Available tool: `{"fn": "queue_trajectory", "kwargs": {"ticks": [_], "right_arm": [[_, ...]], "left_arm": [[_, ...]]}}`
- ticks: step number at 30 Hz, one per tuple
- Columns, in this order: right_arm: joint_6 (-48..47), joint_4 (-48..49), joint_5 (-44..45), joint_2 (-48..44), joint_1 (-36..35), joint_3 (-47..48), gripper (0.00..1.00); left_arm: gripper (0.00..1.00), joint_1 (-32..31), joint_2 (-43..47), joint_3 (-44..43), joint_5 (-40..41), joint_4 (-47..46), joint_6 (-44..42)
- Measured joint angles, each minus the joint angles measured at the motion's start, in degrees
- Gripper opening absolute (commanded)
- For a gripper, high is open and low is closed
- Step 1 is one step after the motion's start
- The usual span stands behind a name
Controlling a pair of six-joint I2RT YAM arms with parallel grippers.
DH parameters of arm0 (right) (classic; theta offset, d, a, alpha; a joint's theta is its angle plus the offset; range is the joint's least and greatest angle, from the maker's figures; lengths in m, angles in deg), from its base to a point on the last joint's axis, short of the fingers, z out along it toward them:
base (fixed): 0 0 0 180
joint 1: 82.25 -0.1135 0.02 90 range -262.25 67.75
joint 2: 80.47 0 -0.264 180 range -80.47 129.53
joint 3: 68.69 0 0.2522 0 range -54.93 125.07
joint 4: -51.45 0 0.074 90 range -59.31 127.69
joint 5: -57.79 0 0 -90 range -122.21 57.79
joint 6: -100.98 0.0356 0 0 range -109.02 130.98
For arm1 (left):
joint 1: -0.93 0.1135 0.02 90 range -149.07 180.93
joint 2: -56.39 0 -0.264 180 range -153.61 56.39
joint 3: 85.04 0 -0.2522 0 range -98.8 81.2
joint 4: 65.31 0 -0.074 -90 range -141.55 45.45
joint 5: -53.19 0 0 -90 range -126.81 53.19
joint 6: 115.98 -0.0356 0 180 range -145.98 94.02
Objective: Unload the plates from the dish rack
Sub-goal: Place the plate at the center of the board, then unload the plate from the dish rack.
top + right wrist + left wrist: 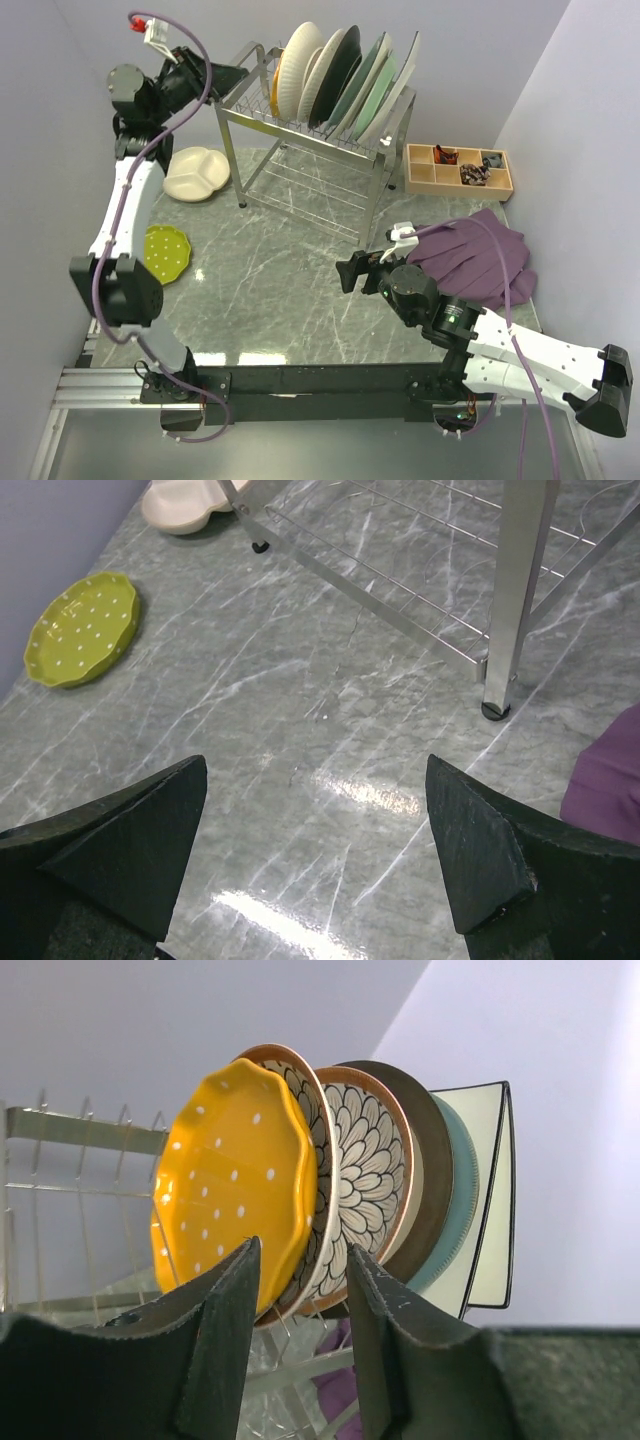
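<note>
The dish rack [300, 135] stands at the back with several plates upright in its prongs. In the left wrist view an orange-yellow dotted plate [235, 1180] is nearest, then brown petal-patterned plates [365, 1175], a dark-rimmed one, a grey-blue one and a white square plate [490, 1200]. My left gripper [302, 1248] is at the rack's left end [232, 75], its jaws half closed, with the lower rims of the orange and petal plates showing in the gap. No contact is visible. My right gripper [316, 770] hovers open over the marble, in front of the rack [350, 272].
A cream divided plate [197, 172] and a green dotted plate [165, 252] lie on the table at the left. A wooden compartment tray [458, 168] sits at the back right, with a purple cloth [480, 255] in front of it. One rack leg [500, 680] stands close to my right gripper.
</note>
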Motion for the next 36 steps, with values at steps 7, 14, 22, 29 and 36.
{"fn": "queue_trajectory", "kwargs": {"ticks": [7, 14, 22, 29, 36], "right_arm": [[0.00, -0.09, 0.00, 0.02, -0.31, 0.39, 0.95], [-0.02, -0.13, 0.02, 0.02, -0.61, 0.74, 0.95], [-0.02, -0.17, 0.07, 0.09, -0.96, 0.74, 0.95], [-0.02, -0.17, 0.07, 0.04, -1.36, 0.74, 0.95], [-0.02, -0.17, 0.11, 0.02, -1.75, 0.74, 0.95]], "left_arm": [[0.46, -0.57, -10.73, -9.44, -6.67, -5.66, 5.51], [0.48, -3.80, -15.56, -18.47, -8.09, 0.00, 2.23], [0.45, -4.83, -16.02, -20.37, -6.84, 2.05, -0.76], [0.43, -4.79, -17.35, -20.37, -5.90, 1.01, -0.22], [0.44, -5.22, -18.43, -20.37, -5.49, 0.42, -0.33]]}}
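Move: The orange plate, nearest this end of the rack, is the left hand's target: its middle is roughly 10 cm ahead, 7 cm to the right and 3 cm lower. The white plate with the brown rim stands right behind it, about 10 cm ahead and 11 cm right; the black plate is some 9 ahead and 19 right. From the idle right hand the orange plate is about 33 cm ahead, 19 left and 25 above. Towards the near rim of the orange plate comes the left hand, first forward and right, then sliding mostly right, then easing forward again, about 5 cm each way in all, while turning some 10 degrees clockwise and sinking slightly. The half-open fingers keep their gap, bringing the rim into line between them; no grip yet. ##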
